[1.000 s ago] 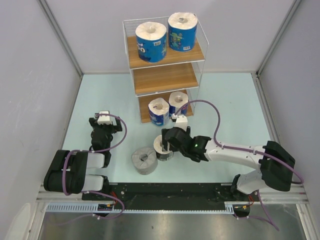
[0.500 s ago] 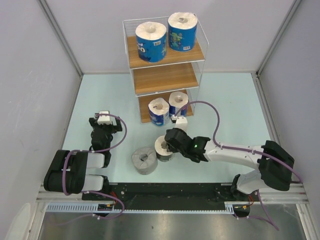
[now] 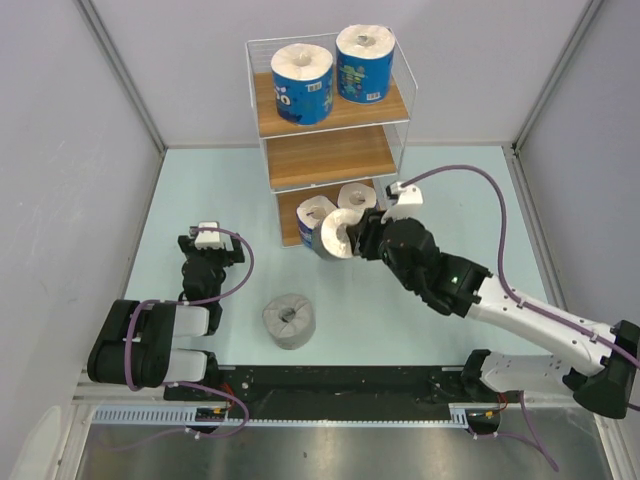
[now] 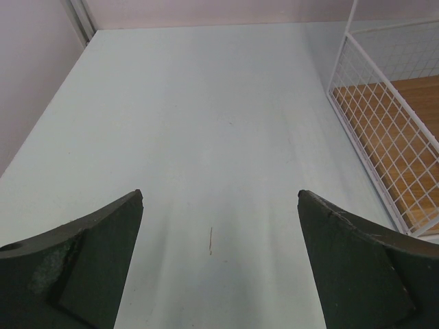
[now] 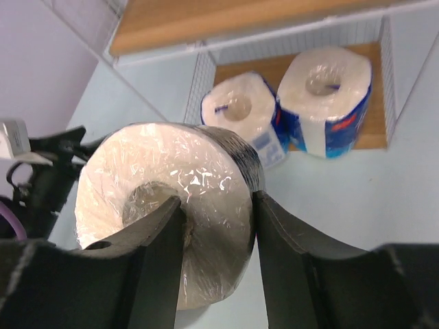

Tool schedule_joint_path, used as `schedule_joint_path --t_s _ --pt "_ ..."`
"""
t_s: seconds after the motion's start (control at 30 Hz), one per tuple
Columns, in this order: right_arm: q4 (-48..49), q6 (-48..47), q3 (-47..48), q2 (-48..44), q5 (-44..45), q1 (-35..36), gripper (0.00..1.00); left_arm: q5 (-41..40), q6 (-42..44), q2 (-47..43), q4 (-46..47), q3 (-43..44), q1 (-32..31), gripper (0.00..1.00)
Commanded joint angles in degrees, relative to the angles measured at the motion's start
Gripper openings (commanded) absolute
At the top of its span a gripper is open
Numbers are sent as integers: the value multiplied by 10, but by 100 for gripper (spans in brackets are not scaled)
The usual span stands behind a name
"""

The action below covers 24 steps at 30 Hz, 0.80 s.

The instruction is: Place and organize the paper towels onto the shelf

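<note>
My right gripper (image 3: 354,238) (image 5: 217,199) is shut on the dark-wrapped paper towel roll (image 3: 338,236) (image 5: 171,199), one finger in its hollow core and one on the outer wrapper. It holds the roll tilted in the air, just in front of the shelf's (image 3: 330,156) bottom tier. Two blue-wrapped rolls (image 5: 240,113) (image 5: 329,96) stand on that bottom board (image 5: 367,136). Two more blue rolls (image 3: 302,82) (image 3: 364,62) stand on the top board. A grey-wrapped roll (image 3: 289,320) lies on the table. My left gripper (image 3: 208,238) (image 4: 219,199) is open over bare table.
The shelf's white wire side (image 4: 384,130) is to the right of my left gripper. The middle board (image 5: 206,24) carries nothing. Grey walls enclose the pale blue table (image 3: 460,200) on three sides. The right arm's purple cable (image 3: 470,175) arcs above it.
My right gripper closed on the dark-wrapped roll beside the grey one, lifted it and carried it away from me to the shelf's bottom tier. The left arm has not moved.
</note>
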Motion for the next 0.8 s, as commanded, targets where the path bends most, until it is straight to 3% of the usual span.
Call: schedule_joint_path --t_s 0.0,0.3,0.77 --pt "84 -53 80 28 2 -47 46 11 -4 0 19 15 4 100" --pt "140 -62 184 126 -49 -126 43 11 -5 -1 19 15 4 100" --pt "162 -108 315 233 -32 -126 42 11 -5 -1 19 15 4 100"
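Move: The right hand already holds the dark-wrapped roll by its rim. The left part of the middle shelf lies about 18 cm ahead of it, 5 to its left and 4 above. About 20 cm below the hand, two rolls stand on the bottom shelf: one 17 ahead and 6 left, the other 19 ahead and 2 right. A big blue roll on the top shelf sits 19 ahead, 9 left and about 30 up. From the idle left hand, that middle-shelf spot is some 8 cm ahead, 23 right and 21 up. Still pinching the roll's wall, one finger in the core and one outside, the right hand carries it about 13 cm forward and some 10 cm up towards the opening of the middle shelf. The rise is quickest at first; later the hand slows and edges slightly left, its fingers having tipped up about 10 degrees. ##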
